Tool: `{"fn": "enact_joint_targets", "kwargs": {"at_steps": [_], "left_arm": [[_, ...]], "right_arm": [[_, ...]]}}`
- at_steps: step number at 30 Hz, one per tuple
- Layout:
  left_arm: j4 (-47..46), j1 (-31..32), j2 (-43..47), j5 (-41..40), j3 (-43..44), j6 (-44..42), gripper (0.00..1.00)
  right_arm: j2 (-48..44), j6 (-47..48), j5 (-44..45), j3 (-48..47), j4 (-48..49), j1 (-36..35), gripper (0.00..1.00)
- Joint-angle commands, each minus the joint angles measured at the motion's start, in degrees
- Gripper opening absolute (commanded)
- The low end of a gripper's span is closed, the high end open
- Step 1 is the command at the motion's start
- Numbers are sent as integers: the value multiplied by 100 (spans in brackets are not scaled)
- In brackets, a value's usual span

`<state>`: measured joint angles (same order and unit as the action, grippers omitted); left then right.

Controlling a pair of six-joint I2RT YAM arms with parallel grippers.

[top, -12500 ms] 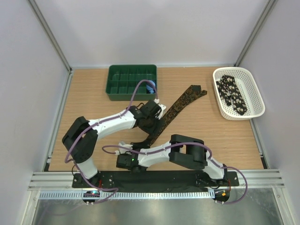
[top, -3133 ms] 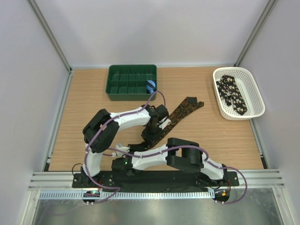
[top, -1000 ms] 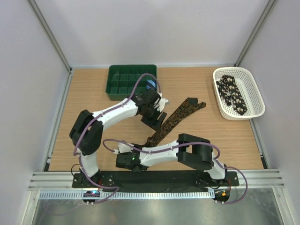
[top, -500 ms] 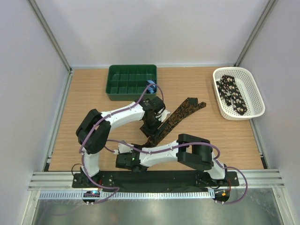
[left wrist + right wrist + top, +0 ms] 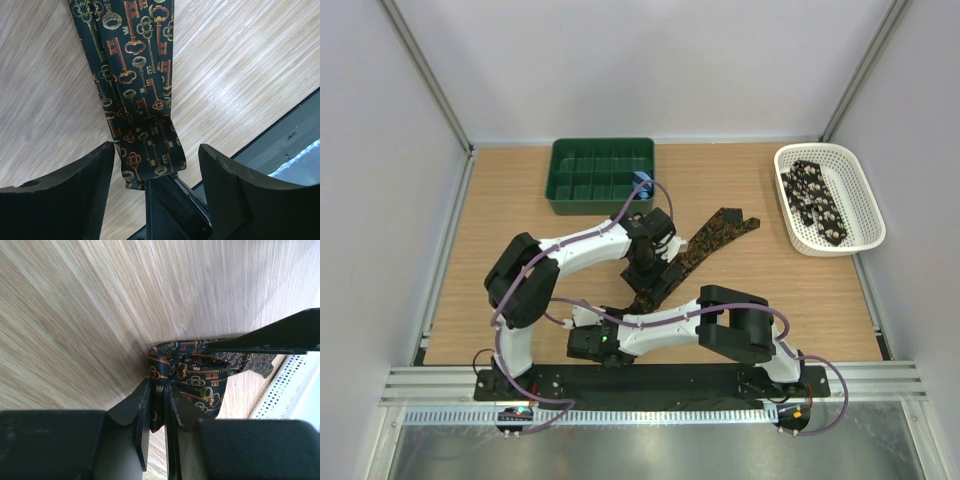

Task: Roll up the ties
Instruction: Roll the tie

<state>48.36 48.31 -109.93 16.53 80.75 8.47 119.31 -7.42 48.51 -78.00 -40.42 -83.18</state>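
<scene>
One of the ties [image 5: 708, 238], dark with orange and gold keys, lies diagonally on the wooden table. Its near end is folded over into a small loop [image 5: 197, 375]. My right gripper [image 5: 157, 390] is shut on that looped end, low near the table's front [image 5: 625, 308]. My left gripper [image 5: 157, 165] hangs open over the same end [image 5: 150, 155], one finger [image 5: 65, 200] on each side of the fabric and of the right gripper's black finger [image 5: 175, 210]. From above, the left gripper [image 5: 653, 268] sits over the tie's lower part. A second tie [image 5: 815, 198] lies in the basket.
A white perforated basket [image 5: 870, 200] stands at the back right. A green compartment tray [image 5: 603, 142] stands at the back centre, with a small blue roll [image 5: 642, 182] in its right corner. Both forearms cross the table's near middle.
My left gripper is still over the tie's near end, and its jaws have spread wider. The right gripper has kept its hold and place.
</scene>
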Motion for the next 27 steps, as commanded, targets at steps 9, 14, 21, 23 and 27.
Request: {"fn": "enact_joint_targets", "kwargs": {"at_steps": [9,14,21,23,27], "left_arm": [[-151,3,-380,122,-147,-56,44],[-283,11,-319,52,-226,-30,27],[-362,11,-275,17,-305,-12,21],[-432,11,-240,-1,-367,5,20],[-512,11,-161,-62,-446,41,19]], "right_arm": [[-214,65,106,109,140,-23,39],[-355,153,80,153,254,-155,55],[-741,48,-17,258,395,-637,61],[-1127,-31,-148,355,508,-691,61],[-2015,-242,-745,916,851,-726,59]]}}
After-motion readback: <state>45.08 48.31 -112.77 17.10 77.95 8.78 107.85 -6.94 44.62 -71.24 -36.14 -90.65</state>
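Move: The tie's folded near end lies about 3 cm below the left hand, straight under the open fingers and perhaps 1 cm nearer the base. From that hand the tie's far end lies about 15 cm ahead and 20 cm right, and the green tray about 25 cm ahead and 10 cm left. The right fingers still pinch the fold; its middle is about 2 cm ahead and 1 cm right of them. Straight down by about 3 cm goes the left hand, its fingers closing in from both sides of the tie's folded end until they grip it. As that grip forms, the right fingers open and let go of the fold. The right hand then draws back towards its base about 5 cm, gathering speed, rising some 3 cm and turning slightly counter-clockwise. ##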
